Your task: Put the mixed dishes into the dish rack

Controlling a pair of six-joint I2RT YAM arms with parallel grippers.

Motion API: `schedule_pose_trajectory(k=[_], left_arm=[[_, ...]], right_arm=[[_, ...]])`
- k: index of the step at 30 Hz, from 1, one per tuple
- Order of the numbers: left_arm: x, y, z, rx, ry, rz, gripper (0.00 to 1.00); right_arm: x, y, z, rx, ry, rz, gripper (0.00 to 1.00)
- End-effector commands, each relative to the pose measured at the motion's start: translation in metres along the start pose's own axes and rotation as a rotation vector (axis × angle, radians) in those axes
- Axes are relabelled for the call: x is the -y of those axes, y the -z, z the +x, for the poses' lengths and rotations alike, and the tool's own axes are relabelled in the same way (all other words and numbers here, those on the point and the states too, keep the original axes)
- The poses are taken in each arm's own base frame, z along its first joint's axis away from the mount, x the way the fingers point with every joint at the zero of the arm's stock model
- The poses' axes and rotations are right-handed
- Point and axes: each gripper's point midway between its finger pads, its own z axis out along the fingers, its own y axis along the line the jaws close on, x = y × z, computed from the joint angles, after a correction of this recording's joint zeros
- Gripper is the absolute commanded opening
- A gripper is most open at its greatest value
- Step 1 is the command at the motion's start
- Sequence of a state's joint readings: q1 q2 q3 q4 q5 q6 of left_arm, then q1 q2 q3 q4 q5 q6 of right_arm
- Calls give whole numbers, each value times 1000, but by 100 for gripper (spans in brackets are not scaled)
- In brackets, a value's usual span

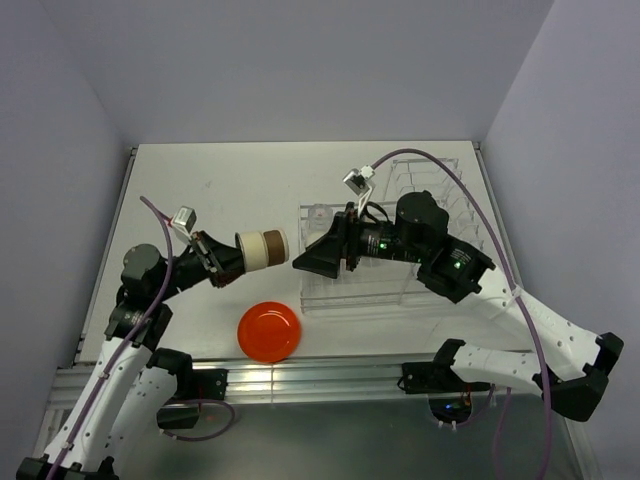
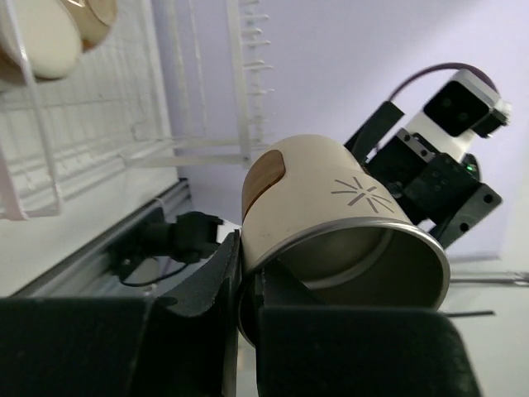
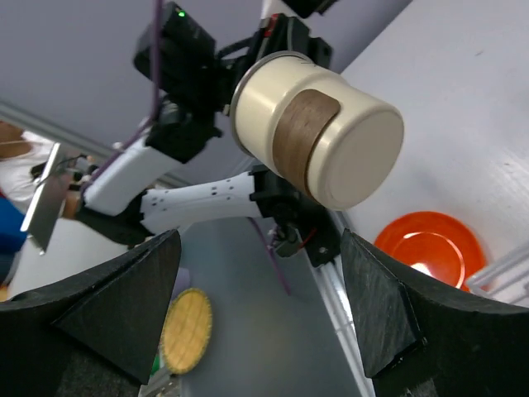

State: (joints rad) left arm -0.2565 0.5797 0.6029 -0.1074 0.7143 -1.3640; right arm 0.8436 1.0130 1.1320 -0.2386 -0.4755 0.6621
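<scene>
My left gripper [image 1: 236,256] is shut on the rim of a cream cup with a brown band [image 1: 262,247] and holds it sideways above the table. In the left wrist view the cup [image 2: 331,211] is pinched at its rim, one finger [image 2: 207,281] outside and one inside. My right gripper [image 1: 302,262] is open and empty, facing the cup's base from the right, a short gap apart. In the right wrist view the cup [image 3: 318,136] hangs beyond my open fingers [image 3: 124,306]. The orange-red plate [image 1: 269,330] lies flat on the table below. The clear dish rack [image 1: 420,290] is under the right arm.
Cream cups with brown bands rest in the rack's basket [image 2: 107,124]. A small clear glass [image 1: 318,213] stands at the rack's back left corner. The plate also shows in the right wrist view [image 3: 430,248]. A metal rail [image 1: 300,375] runs along the table's near edge.
</scene>
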Motion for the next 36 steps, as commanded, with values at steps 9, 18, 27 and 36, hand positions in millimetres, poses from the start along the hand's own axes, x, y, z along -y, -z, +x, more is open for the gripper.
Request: schedule_pose_trajectory(k=[9,18,27,36], left_arm=[[65,32,31,-122,50,367,0],[57,36,36,-119,73,371,0],[51,35,36,-122,83,366,0],[46,34,37,-126,96,368,0]], right_arm=[[-35,-11,-6,-6,-2,-214,86],[-45,-36,-10,-10,-13,-273,86],[-72,-52,-9,-32,-31,-379,86],[-90,-65,-3,-57,-41,-435,82]])
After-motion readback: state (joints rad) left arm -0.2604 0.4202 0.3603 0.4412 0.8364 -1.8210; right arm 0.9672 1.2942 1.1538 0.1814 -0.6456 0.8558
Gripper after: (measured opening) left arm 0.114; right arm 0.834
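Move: Between the two hands the metal cup, rim in the left fingers, has its base towards the open right gripper: from the right hand its middle lies about 12 cm left, 3 cm ahead and 4 cm lower. The right gripper is some 17 cm to the left hand's right, level in reach and about 4 cm higher. The red plate lies about 6 cm back and 3 cm right of the left hand, 30 cm below; the dish rack's middle is roughly 20 cm ahead and 20 cm right of the right hand, far below. Reaching leftward about 8 cm and drifting a little back, the right hand brings its open fingers around the base end of the cup, turning some 15 degrees counter-clockwise without closing. The left hand keeps its pinch on the rim, draws about 5 cm back and 4 cm up while rolling so the cup's base end rises some 20 degrees, then holds it nearly still for the right. ##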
